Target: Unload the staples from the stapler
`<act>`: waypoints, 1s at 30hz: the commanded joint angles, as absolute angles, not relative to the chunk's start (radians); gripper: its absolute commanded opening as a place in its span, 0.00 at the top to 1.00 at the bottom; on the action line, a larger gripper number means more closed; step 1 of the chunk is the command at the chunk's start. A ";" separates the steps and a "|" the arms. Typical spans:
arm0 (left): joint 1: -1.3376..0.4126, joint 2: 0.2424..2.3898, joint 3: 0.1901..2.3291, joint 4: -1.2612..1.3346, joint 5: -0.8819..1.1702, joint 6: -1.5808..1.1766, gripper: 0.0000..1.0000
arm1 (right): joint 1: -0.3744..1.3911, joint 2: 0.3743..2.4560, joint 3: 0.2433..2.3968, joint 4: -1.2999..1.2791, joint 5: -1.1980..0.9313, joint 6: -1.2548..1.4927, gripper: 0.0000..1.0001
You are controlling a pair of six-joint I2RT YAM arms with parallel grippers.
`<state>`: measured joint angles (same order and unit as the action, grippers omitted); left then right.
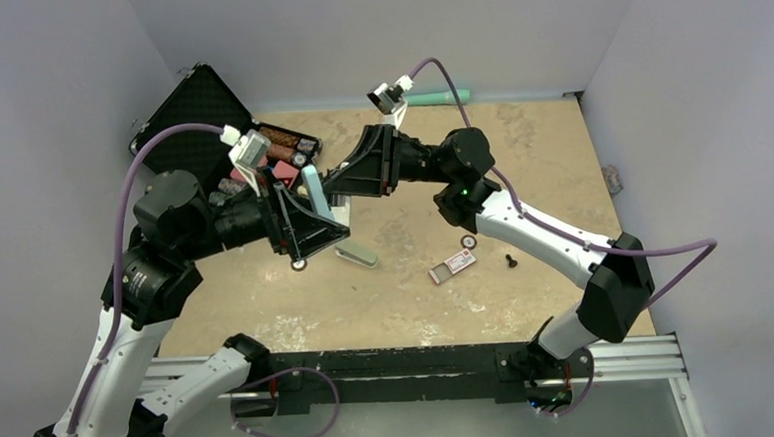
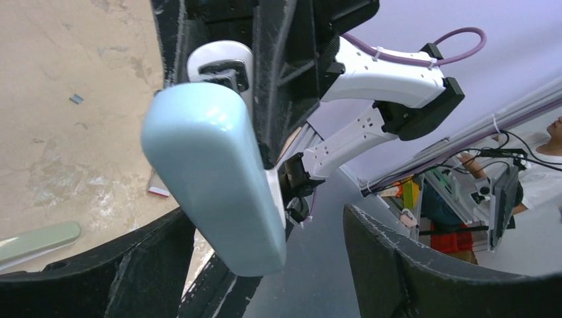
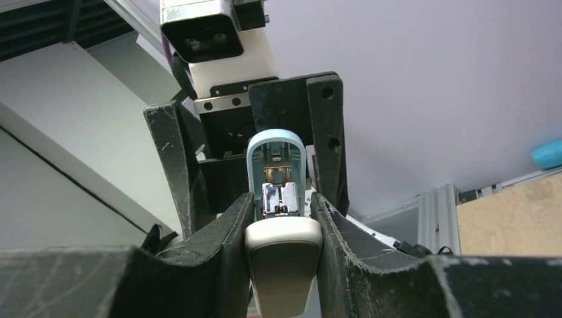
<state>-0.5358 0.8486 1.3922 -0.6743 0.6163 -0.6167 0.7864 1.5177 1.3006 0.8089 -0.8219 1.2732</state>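
Observation:
A stapler is held in the air between both arms. Its light blue lid (image 1: 316,192) is swung open. In the right wrist view my right gripper (image 3: 281,222) is shut on the stapler's white base (image 3: 283,258); the metal staple magazine (image 3: 280,199) shows just beyond, inside the blue lid (image 3: 275,142). In the left wrist view my left gripper (image 2: 265,222) is open. The blue lid (image 2: 212,179) lies between its fingers, close to the left finger (image 2: 156,265), with a wide gap to the right one (image 2: 397,265).
On the table lie a pale green stapler (image 1: 355,254), a small staple box (image 1: 452,265), a black screw-like piece (image 1: 510,260) and two small rings. An open black case (image 1: 201,118) with poker chips stands at the back left. A teal item (image 1: 447,98) lies at the back wall.

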 commanded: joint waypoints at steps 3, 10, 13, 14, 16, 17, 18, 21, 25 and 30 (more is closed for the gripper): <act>-0.529 0.867 1.404 -0.658 0.541 -0.602 0.22 | 0.794 1.502 1.362 0.901 -0.814 1.299 1.00; -0.530 0.889 1.420 -0.654 0.544 -0.605 0.42 | 0.798 1.491 1.334 0.918 -0.805 1.301 1.00; -0.532 0.913 1.415 -0.642 0.572 -0.621 0.46 | 0.801 1.494 1.335 0.922 -0.805 1.302 1.00; -0.532 0.917 1.414 -0.634 0.578 -0.626 0.48 | 0.800 1.495 1.336 0.924 -0.805 1.300 1.00; -0.535 0.917 1.415 -0.626 0.572 -0.631 0.57 | 0.801 1.493 1.333 0.922 -0.805 1.297 1.00; -0.534 0.917 1.416 -0.627 0.564 -0.630 0.64 | 0.801 1.491 1.332 0.922 -0.805 1.295 1.00; -0.534 0.918 1.417 -0.631 0.560 -0.627 0.72 | 0.800 1.490 1.330 0.922 -0.806 1.295 1.00; -0.534 0.928 1.423 -0.655 0.548 -0.625 1.00 | 0.801 1.483 1.321 0.924 -0.810 1.292 1.00; -0.535 0.933 1.431 -0.702 0.506 -0.619 1.00 | 0.801 1.463 1.319 0.870 -0.826 1.257 0.54; -0.534 0.941 1.458 -0.799 0.397 -0.581 1.00 | 0.762 1.379 1.346 0.432 -0.711 1.022 0.01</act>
<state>-0.5377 0.9241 1.4082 -0.7300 0.5026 -0.6273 0.7895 1.4811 1.3067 0.7280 -0.8097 1.1999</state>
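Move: The blue stapler, open and still held by its base in the right fingers, has its middle about 2 cm forward, 2 cm right and 1 cm above the open left hand. From the right hand it lies some 2 cm back, 3 cm left and 2 cm below. From the left hand, the green stapler is roughly 10 cm forward and 1 cm right, the round token about 8 cm forward and 13 cm left, both some 40 cm below. Left hand eases about 3 cm forward and down, pinches the blue stapler's cover; right fingers then open wide. ##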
